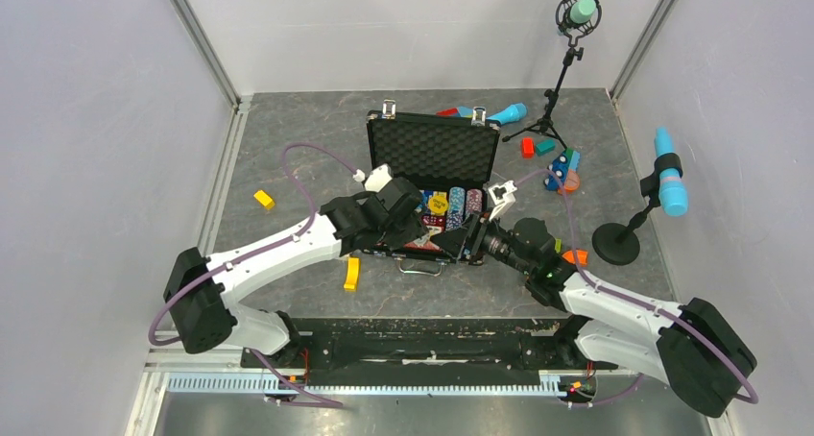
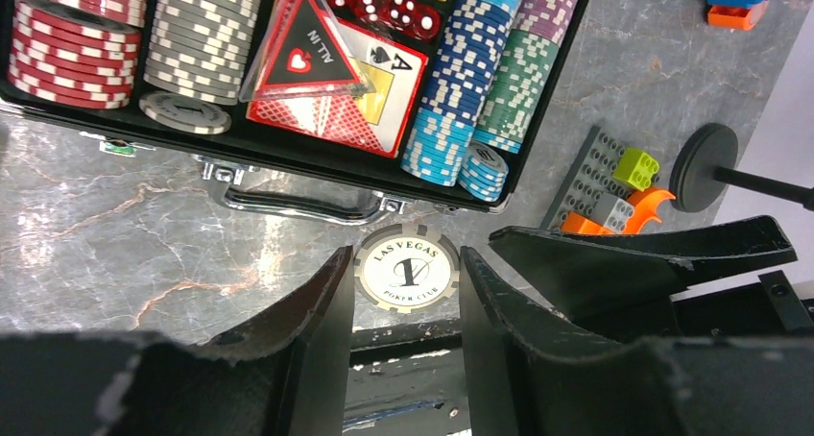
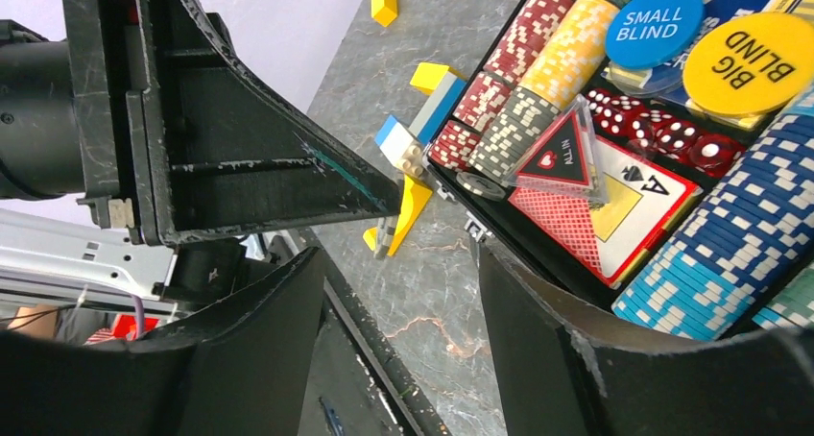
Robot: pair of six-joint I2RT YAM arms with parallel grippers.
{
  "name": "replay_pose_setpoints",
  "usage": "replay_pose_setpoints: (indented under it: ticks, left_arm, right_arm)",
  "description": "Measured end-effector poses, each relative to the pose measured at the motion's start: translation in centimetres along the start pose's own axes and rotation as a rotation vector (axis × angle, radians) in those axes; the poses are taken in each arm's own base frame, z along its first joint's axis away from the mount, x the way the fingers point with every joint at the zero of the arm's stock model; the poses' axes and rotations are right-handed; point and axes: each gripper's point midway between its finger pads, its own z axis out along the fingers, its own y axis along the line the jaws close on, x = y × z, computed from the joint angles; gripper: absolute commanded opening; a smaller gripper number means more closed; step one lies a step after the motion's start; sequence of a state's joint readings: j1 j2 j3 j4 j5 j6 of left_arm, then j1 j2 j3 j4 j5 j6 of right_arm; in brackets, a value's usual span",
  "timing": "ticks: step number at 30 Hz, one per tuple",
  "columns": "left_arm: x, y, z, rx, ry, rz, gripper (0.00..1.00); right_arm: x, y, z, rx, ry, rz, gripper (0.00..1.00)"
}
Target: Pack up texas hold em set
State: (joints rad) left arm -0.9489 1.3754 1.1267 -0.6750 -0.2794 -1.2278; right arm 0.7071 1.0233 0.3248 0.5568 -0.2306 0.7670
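Observation:
The black briefcase lies open mid-table, its foam-lined lid upright. Its tray holds rows of red, grey and blue chips, a card deck, a triangular "All in" marker and red dice. Blind buttons lie at the back. My left gripper is shut on a grey-and-white "Las Vegas" chip, held on edge above the case's front handle. My right gripper is open and empty beside the case's front right corner.
Both grippers are close together at the case's front edge. Toy blocks lie on the left, in front and on the right. Microphones on stands are on the right.

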Motion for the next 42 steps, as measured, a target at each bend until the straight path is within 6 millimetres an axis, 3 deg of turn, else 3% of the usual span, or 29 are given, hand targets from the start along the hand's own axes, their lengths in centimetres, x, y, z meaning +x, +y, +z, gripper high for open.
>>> replay_pose_setpoints:
  ticks: [20, 30, 42]
  left_arm:
    - [0.9, -2.1, 0.1, 0.041, 0.011, 0.008, 0.46]
    - [1.3, -2.4, 0.3, 0.044, 0.016, 0.015, 0.46]
    - [1.4, -2.6, 0.3, 0.052, 0.017, 0.017, 0.46]
  right_arm:
    - [0.4, 0.1, 0.3, -0.035, 0.019, 0.036, 0.45]
    - [0.4, 0.2, 0.2, -0.045, 0.021, 0.035, 0.29]
    - [0.6, 0.2, 0.2, -0.050, 0.031, 0.037, 0.17]
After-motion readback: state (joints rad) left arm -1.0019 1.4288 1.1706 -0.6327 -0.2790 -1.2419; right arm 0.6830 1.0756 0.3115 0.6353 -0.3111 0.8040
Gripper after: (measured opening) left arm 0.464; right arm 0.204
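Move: The white chip I still hold sits right at my left fingertips, and my right hand's open fingertips are about 4 cm to the left hand's right, roughly level with it. From my right hand the chip's middle lies some 4 cm to the left and 1 cm ahead. Also from the right hand, the case handle is about 3 cm ahead, 6 cm left and 11 cm below, the playing cards about 10 cm ahead, 6 cm left and 9 cm below. With my left fingers keeping their pinch on the chip, I ease it about 3 cm to the right, slowing as I go, in between my right hand's waiting fingertips. My right hand all but stays put, turned in towards the chip from the right, and steadily closes its fingers from about two-thirds open to a fifth, bringing them around the chip's free edge. ##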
